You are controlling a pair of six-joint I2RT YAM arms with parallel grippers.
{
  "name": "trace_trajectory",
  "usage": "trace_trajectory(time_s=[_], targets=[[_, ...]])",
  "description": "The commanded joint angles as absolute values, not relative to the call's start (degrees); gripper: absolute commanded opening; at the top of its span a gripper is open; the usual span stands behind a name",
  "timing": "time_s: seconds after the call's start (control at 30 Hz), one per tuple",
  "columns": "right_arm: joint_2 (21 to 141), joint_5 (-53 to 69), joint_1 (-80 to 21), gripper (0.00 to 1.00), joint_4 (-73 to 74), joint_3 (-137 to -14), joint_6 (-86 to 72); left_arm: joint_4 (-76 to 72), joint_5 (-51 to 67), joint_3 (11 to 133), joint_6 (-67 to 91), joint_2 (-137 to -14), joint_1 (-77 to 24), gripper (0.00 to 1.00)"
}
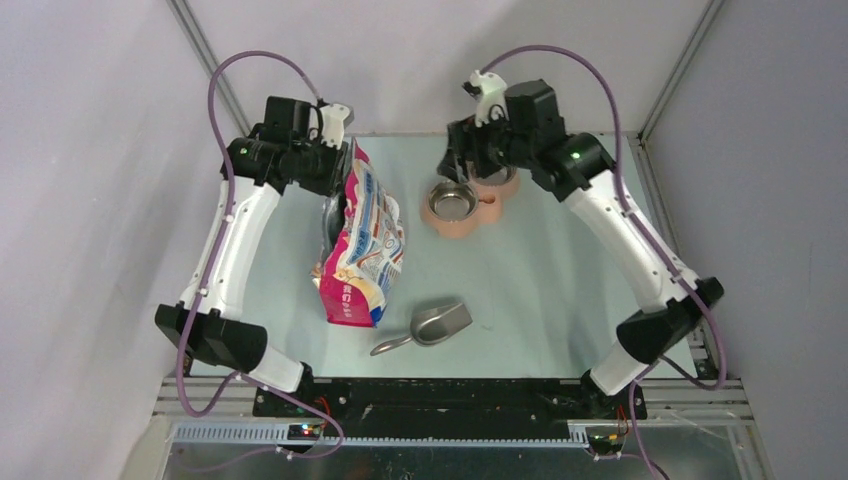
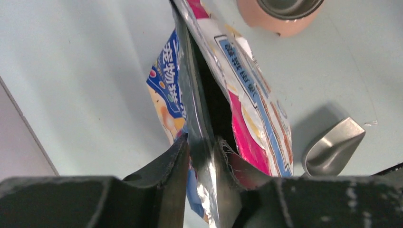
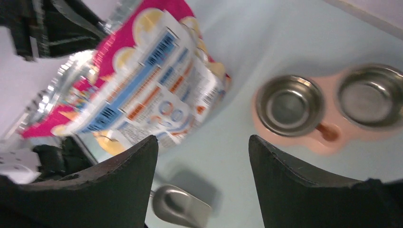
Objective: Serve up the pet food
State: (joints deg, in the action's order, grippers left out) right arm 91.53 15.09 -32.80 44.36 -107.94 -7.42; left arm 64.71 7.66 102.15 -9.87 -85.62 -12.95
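Observation:
The pink-white-blue printed bag [image 1: 360,245] stands upright left of centre, its top open. My left gripper [image 2: 203,147] is shut on one foil wall of the bag's [image 2: 247,95] mouth, at the top back edge. The pet food is hidden; the opening shows only dark inside. The grey metal scoop [image 1: 435,325] lies on the table in front of the bag, empty. My right gripper [image 3: 203,142] hangs open above the table with nothing between its fingers, next to the pink double-bowl feeder [image 1: 465,205] at the back. Both steel bowls [image 3: 290,104] look empty.
The pale table [image 1: 540,260] is walled by a frame and panels at the back and sides. In the right wrist view the scoop [image 3: 180,206] lies below the fingers and the bag [image 3: 142,80] to the left.

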Motion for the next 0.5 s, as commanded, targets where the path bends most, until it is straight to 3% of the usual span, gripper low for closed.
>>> trace_trajectory(time_s=[0.0,0.17,0.3,0.47], targets=[[97.88,13.5,-38.25,0.72,41.44,-116.7,-16.96,59.8,9.82,104.89,-6.95,-85.94,-12.58,0.24],[104.79,4.29,-44.79,0.71,42.32,-123.9,-20.71,57.41,15.91,100.15,-1.97,-85.07,-10.78,0.02],[108.25,-2.24,-48.82,0.7,42.84,-127.21,-23.25,54.7,24.78,97.66,3.36,-83.4,-7.5,0.0],[109.38,-2.06,-52.88,0.67,42.76,-128.04,-27.26,53.73,26.21,96.87,4.46,-82.43,-6.99,0.0]])
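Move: The left rim of the open pet food bag already runs between my left hand's parted fingers, right at the fingertips; the bag's right rim is some 4 cm to their right. From my right hand that right rim lies about 17 cm left, roughly level fore and aft, some 8 cm below. The near bowl is about 12 cm ahead of my right hand, 2 cm right and 32 cm down; the scoop is 16 cm back, 4 cm left, equally low. My left fingers shut from about a third open and pinch the bag's left rim, while that hand eases a couple of centimetres forward and right and rolls nearly 20 degrees, its left side dipping. Meanwhile I sweep my right hand about 14 cm left, from above the bowls to the bag's right rim, sinking and drawing back some 2 cm late in the sweep, its fingers staying wide open. ##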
